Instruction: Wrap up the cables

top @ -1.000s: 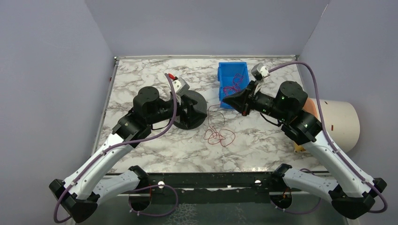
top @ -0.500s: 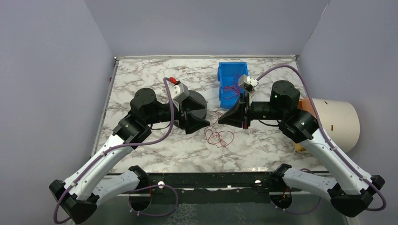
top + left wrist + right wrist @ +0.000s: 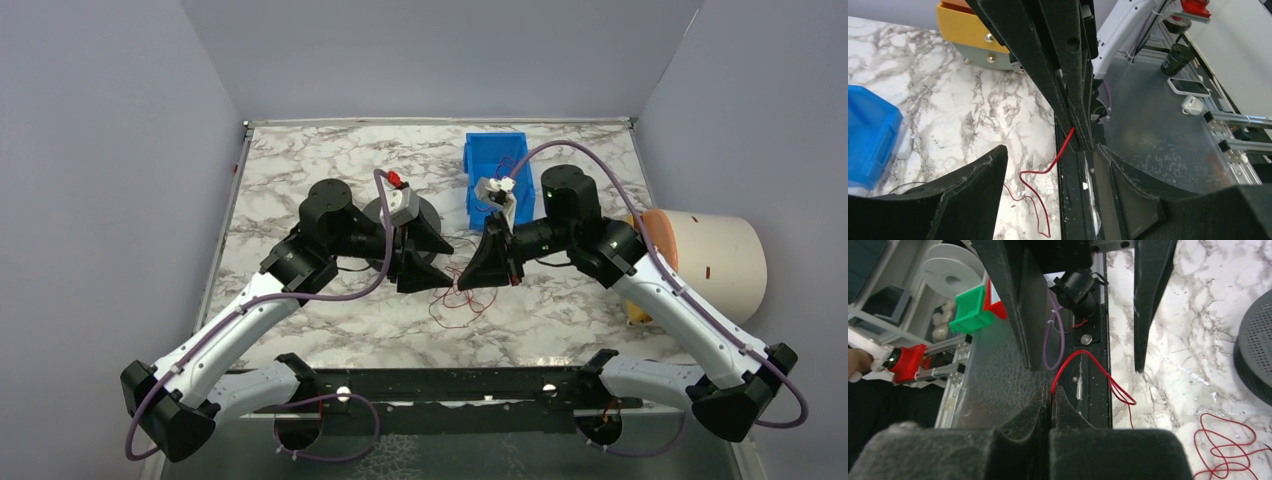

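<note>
A thin red cable lies in a loose tangle on the marble table. My right gripper is shut on one end of it; in the right wrist view the cable loops up out of the closed fingertips. My left gripper is open and faces the right one, tip to tip. In the left wrist view its fingers stand wide apart, and the held cable hangs between them without touching either. More of the cable tangle lies below.
A blue bin holding more red cable stands at the back centre, and it also shows in the left wrist view. A black round disc lies behind the left gripper. A beige cylinder lies at the right edge.
Both arms have swung in toward the table's middle. The right gripper has carried the cable end down from beside the bin to the open left gripper; the tangle has shifted slightly nearer.
</note>
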Available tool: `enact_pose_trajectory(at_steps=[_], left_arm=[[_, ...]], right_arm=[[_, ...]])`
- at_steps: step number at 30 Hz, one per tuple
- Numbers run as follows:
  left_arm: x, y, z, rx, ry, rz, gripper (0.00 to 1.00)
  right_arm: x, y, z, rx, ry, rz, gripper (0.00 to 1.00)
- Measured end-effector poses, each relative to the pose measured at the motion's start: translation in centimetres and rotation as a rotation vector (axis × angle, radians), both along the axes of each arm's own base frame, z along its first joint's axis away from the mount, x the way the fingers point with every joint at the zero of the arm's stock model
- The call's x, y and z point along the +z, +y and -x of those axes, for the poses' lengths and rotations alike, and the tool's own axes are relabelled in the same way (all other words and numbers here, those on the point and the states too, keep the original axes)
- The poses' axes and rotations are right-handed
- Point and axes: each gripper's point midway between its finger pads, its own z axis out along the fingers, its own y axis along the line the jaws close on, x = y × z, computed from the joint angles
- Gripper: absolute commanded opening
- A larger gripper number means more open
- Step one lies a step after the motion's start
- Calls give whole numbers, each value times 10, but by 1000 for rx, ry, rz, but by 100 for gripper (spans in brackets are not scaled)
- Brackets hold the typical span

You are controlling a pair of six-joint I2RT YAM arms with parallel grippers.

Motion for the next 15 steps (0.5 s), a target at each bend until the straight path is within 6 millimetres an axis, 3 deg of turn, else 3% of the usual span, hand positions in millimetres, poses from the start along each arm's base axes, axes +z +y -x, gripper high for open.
enact_pose_trajectory(at_steps=[6,15], left_arm=[[-8,-3,6,-67,25,-16,55],[-7,-3,18,-132,12,-7,31]], right_arm=[[-2,2,7,64,53,-1,1],[-2,3,11,92,90,-2,1]])
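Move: Just right of and behind the left hand, the red cable's free bend lies about 1 cm back, 2 cm right and 1 cm low, between its open fingers. From the right hand, which already holds the cable, that bend is some 2 cm ahead, 1 cm left, 1 cm low. On the table roughly 30 cm down, the loose cable pile lies about 6 cm ahead and 4 cm right of the left hand, the grey disc about 16 cm ahead and 8 cm left. Closing from about two-thirds open to some two-fifths, the left fingers narrow around the red cable beside the right fingertips, while the left hand draws back about 2 cm and swings some 10 degrees clockwise, first dipping slightly. The right hand keeps its shut grip on the cable, easing back about 1 cm and turning slightly counter-clockwise. ##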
